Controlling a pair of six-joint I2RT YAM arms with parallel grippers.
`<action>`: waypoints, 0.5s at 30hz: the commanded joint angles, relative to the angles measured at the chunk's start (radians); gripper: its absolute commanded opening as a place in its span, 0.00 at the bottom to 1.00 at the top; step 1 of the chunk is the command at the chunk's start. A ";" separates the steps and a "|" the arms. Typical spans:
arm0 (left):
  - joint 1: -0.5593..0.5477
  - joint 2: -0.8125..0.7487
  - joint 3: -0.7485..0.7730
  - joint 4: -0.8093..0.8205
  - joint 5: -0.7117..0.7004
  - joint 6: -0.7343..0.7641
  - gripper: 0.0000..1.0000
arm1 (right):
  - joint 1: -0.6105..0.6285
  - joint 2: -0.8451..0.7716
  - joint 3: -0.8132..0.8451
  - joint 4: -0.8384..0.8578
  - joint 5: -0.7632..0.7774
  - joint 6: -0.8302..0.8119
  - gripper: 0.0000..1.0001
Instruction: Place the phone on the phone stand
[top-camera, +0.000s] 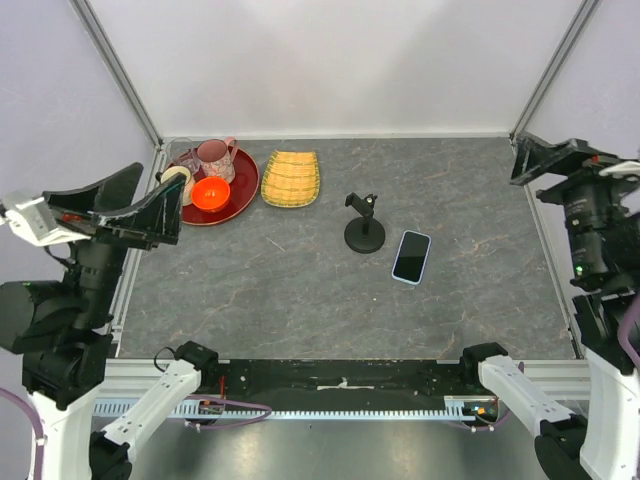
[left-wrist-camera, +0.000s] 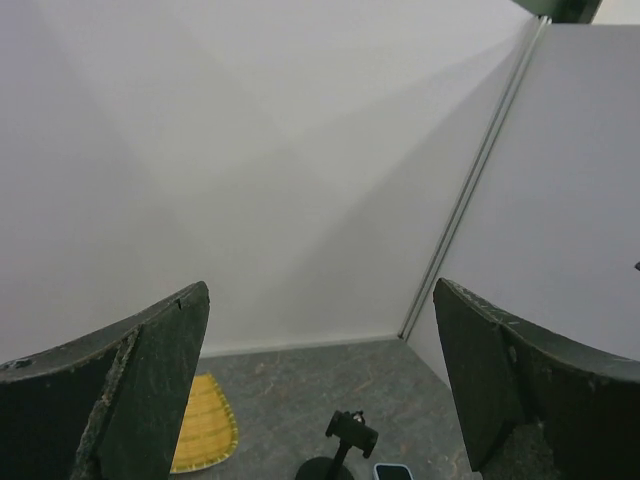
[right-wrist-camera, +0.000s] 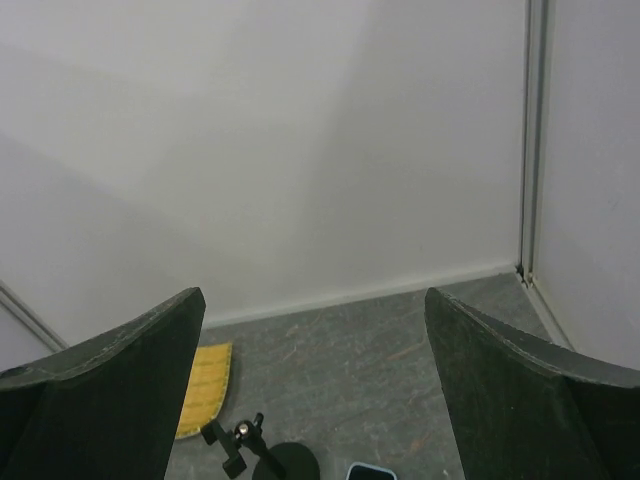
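Observation:
The phone (top-camera: 411, 257) lies flat on the grey table, black screen up with a light blue edge, just right of the phone stand (top-camera: 364, 226). The stand is all black, with a round base and a short post topped by a small clamp. Both wrist views catch the phone stand (left-wrist-camera: 345, 440) (right-wrist-camera: 250, 452) and a corner of the phone (left-wrist-camera: 392, 472) (right-wrist-camera: 368, 472) at their bottom edges. My left gripper (top-camera: 125, 205) (left-wrist-camera: 320, 385) hangs open at the table's left side, far from both. My right gripper (top-camera: 555, 160) (right-wrist-camera: 315, 390) hangs open at the right side, also empty.
A red plate (top-camera: 240, 190) at the back left carries a pink mug (top-camera: 215, 155), an orange bowl (top-camera: 210, 193) and a small cup. A yellow woven mat (top-camera: 291, 178) (left-wrist-camera: 205, 422) (right-wrist-camera: 208, 388) lies beside it. White walls enclose the table on three sides.

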 joint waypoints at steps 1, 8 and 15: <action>0.005 0.041 -0.020 -0.046 0.033 -0.045 1.00 | -0.003 0.083 -0.068 -0.067 -0.058 0.056 0.98; 0.005 0.147 -0.020 -0.140 0.200 -0.056 1.00 | -0.003 0.212 -0.191 -0.141 -0.240 0.024 0.98; 0.004 0.208 -0.069 -0.186 0.286 -0.047 1.00 | 0.000 0.288 -0.317 -0.111 -0.515 -0.039 0.98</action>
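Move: The phone lies flat on the table about 12 cm ahead of the right hand, 9 cm to its left and some 55 cm below. The phone stand is roughly 13 cm to the left of the phone and 7 cm farther out, and the yellow dish another 21 cm left and 18 cm farther out than the stand. From the left hand the phone is about 18 cm ahead, 41 cm to the right and 57 cm down; the stand is 25 cm ahead and 28 cm to the right. Towards the phone, the right hand drops about 23 cm while going forward and then more to the left, speeding up from rest, its fingers tipping down some 40 degrees and swinging a little counter-clockwise, wide open and touching nothing. The left hand, also open, sinks more slowly, forward and to the right towards the stand, tipping its fingers down about 20 degrees. ##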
